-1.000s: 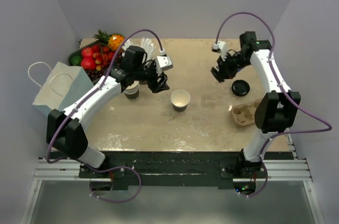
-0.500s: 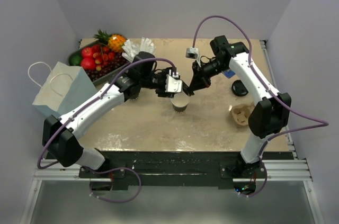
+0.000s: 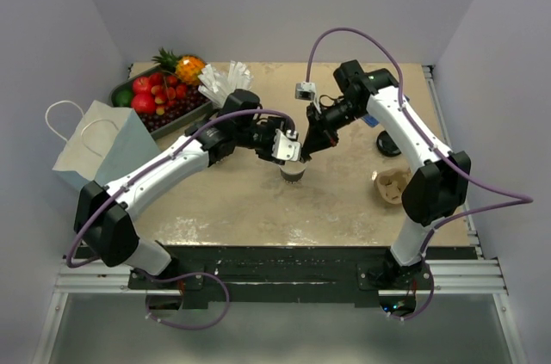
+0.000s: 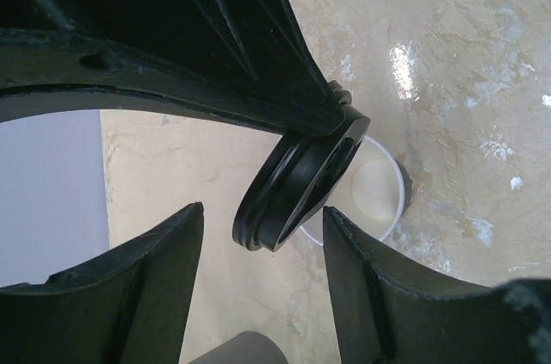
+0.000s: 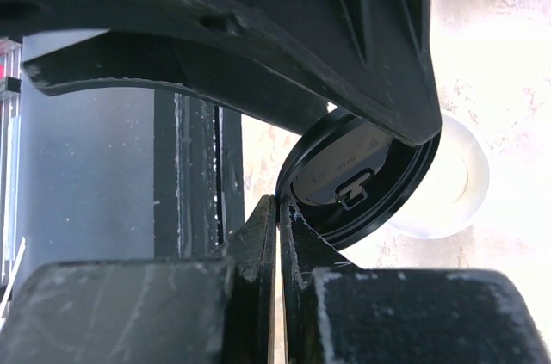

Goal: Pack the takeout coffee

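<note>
The small dark brown paper cup (image 3: pixel 294 174) stands mid-table, lidless, its cream inside showing in the left wrist view (image 4: pixel 379 200) and the right wrist view (image 5: pixel 452 188). My right gripper (image 3: pixel 306 150) is shut on the rim of a round black lid (image 5: pixel 362 179) and holds it tilted well above the cup's mouth, one edge over the rim. The lid (image 4: pixel 297 183) hangs edge-on in the left wrist view. My left gripper (image 3: pixel 287 147) is open and empty well above the cup, with its fingers (image 4: pixel 387 295) on either side of the lid's lower edge.
A black lid stack (image 3: pixel 389 142) and a brown pulp cup carrier (image 3: pixel 392 185) lie at the right. A white paper bag (image 3: pixel 95 144) stands at the left, with a fruit tray (image 3: pixel 155 93) and a cup of white sticks (image 3: pixel 222 80) behind.
My right arm swung left from the lid stack with a lid and now holds it over the cup. My left gripper moved a little to the right.
</note>
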Available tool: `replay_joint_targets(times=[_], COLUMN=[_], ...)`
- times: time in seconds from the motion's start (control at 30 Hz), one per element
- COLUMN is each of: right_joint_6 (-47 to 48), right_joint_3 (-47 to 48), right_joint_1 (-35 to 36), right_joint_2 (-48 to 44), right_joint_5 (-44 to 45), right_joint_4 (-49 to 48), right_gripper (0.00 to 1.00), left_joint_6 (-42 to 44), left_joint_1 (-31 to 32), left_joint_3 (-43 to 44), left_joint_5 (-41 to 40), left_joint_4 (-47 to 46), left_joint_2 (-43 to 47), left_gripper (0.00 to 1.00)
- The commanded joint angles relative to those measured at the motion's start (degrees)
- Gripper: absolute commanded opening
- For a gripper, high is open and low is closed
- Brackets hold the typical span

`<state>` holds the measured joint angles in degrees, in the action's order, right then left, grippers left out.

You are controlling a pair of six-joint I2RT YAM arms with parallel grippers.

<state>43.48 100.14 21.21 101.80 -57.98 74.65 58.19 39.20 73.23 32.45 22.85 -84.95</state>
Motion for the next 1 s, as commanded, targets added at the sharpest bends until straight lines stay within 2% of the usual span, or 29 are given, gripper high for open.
replay_joint_targets(times=[0.0,0.27,0.43,0.57,0.67,0.73,0.77,0.83,0.87,0.97], right_joint_6=[1.87,1.61,1.17,0.38,-0.68,-1.47,-2.17,-3.22,-5.06,-11.54], right_joint_3=[2.52,2.96,2.96,3.05,3.22,4.09,4.54,6.11,6.38,6.47], right_joint_1=[0.5,1.2,1.29,1.37,1.29,1.2,1.11,0.68,-0.37,-4.05], right_joint_2=[-1.51,-0.64,-0.11,0.33,0.51,0.33,0.24,-0.37,-0.81,-2.47], right_joint_5=[-0.21,0.93,1.11,1.46,1.72,2.25,2.77,3.31,3.48,2.7], right_joint_4=[1.9,1.37,0.85,-0.03,-1.17,-2.14,-2.4,-4.24,-5.3,-12.14], right_gripper=[0.0,0.0,0.0,0.03,0.09,0.16,0.23,0.29,0.34,0.41], left_joint_6=[4.47,5.09,4.82,4.3,3.16,1.49,0.7,-2.63,-4.04,-9.75], left_joint_1=[0.44,0.7,0.7,0.7,0.7,0.7,0.7,0.7,0.79,0.61], left_joint_3=[1.56,1.91,1.91,2.0,2.0,2.0,2.0,2.0,1.92,1.57], left_joint_5=[1.13,1.57,1.83,1.74,1.57,1.48,1.22,1.13,1.13,1.3], left_joint_4=[-1.41,-1.05,-0.27,0.52,1.05,1.32,1.58,1.58,1.32,0.97], left_joint_2=[-0.66,-1.1,-1.1,-1.27,-1.36,-1.54,-1.54,-1.54,-1.45,-1.27], left_gripper=[0.6,0.47,0.34,0.26,0.25,0.24,0.24,0.23,0.23,0.22])
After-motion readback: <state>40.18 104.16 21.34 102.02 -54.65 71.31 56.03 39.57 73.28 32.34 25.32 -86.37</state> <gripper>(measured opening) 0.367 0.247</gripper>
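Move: The black lid, upright in the right hand's shut fingers, has its middle about 3 cm right and 1 cm back of the left hand. From the right hand it is some 3 cm left and 2 cm ahead. The open cup stands about 3 cm back of the left hand, level sideways, 15 cm down. A spare lid lies some 20 cm right and 8 cm ahead of the right hand, 20 cm below. Left hand sinks about 2 cm, pinching the lid's rim; then right fingers open, withdrawing 2 cm forward and up. ##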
